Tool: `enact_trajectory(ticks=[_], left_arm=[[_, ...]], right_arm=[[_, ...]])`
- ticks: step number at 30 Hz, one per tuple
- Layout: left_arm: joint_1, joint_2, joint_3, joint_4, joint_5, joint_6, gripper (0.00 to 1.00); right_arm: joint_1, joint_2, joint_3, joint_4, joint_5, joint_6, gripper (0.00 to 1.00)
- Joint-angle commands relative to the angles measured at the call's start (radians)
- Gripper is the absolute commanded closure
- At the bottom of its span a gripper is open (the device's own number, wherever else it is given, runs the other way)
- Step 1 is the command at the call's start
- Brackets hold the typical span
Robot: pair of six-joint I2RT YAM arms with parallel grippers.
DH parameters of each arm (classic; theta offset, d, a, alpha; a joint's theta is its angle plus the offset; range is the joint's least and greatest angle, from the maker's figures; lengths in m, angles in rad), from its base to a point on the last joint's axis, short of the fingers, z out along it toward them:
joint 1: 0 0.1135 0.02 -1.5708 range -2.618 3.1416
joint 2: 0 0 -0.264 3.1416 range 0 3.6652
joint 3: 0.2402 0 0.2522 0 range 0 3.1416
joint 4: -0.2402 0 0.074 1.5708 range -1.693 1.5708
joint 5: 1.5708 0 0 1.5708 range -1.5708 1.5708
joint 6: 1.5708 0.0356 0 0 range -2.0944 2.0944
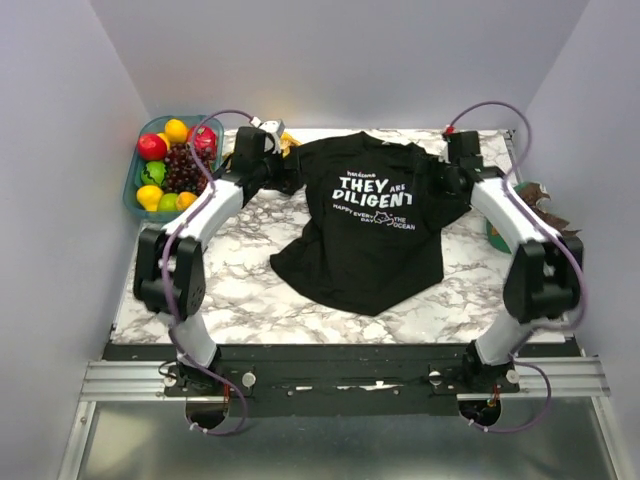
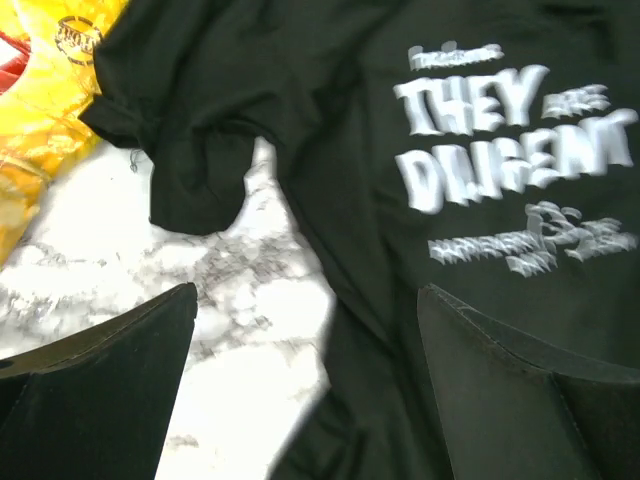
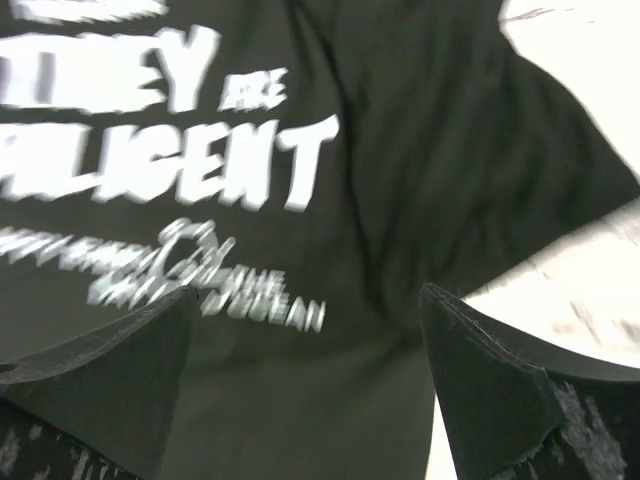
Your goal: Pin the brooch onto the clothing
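Observation:
The clothing (image 1: pixel 375 225), a black T-shirt with the white print "THEY ARE DILIGENT", lies flat on the marble table. The brooch does not show in any view. My left gripper (image 1: pixel 283 172) hovers open at the shirt's left sleeve. In the left wrist view its fingers (image 2: pixel 100 385) straddle bare marble and the shirt's edge (image 2: pixel 330 130). My right gripper (image 1: pixel 447 180) hovers open at the right sleeve. In the right wrist view its fingers (image 3: pixel 525 390) stand wide apart over the printed cloth (image 3: pixel 400 150). Neither gripper has anything in it.
A blue basket (image 1: pixel 133 185) of mixed fruit stands at the back left. A yellow-orange packet (image 2: pixel 40 110) lies behind the left sleeve. A green and brown object (image 1: pixel 535 200) sits at the table's right edge. Grey walls close in on three sides.

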Motion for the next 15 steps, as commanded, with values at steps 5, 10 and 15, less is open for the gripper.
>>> enact_trajectory(ticks=[5,10,15], left_arm=[[-0.043,-0.335,-0.405,0.044,-0.072,-0.015,0.01],[-0.051,-0.352,-0.531,0.014,-0.078,-0.009,0.01],[-0.115,-0.369,-0.575,0.003,-0.133,0.003,0.08]], right_arm=[[-0.001,-0.4,-0.367,0.185,0.018,0.122,0.02],[-0.001,-0.501,-0.479,0.185,0.016,0.145,0.02],[-0.003,-0.538,-0.507,0.179,-0.007,0.142,0.03]])
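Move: The shirt's lower left hem corner lies some 18 cm back from the left hand, 3 cm to its left and 14 cm below; the left sleeve is about 6 cm ahead and 2 cm left, the chips bag some 15 cm ahead and 9 cm left. For the right hand, the lower right hem corner lies about 18 cm back, in line with it and 11 cm below, the right sleeve roughly 2 cm ahead and 5 cm right, the white print level with it and 18 cm left. With its fingers staying wide apart, the left hand leaves the sleeve in a low arch back along the shirt's side, rising about 5 cm and then sinking well below its starting height, some 14 cm nearer the base and slightly left, with its fingers tipped about 10 degrees further down as it comes over the lower left hem corner. The right hand, also open, goes back about 9 cm above the shirt's right side towards the lower right hem corner, humping up some 7 cm on the way and easing down again to end a little above its starting height. ##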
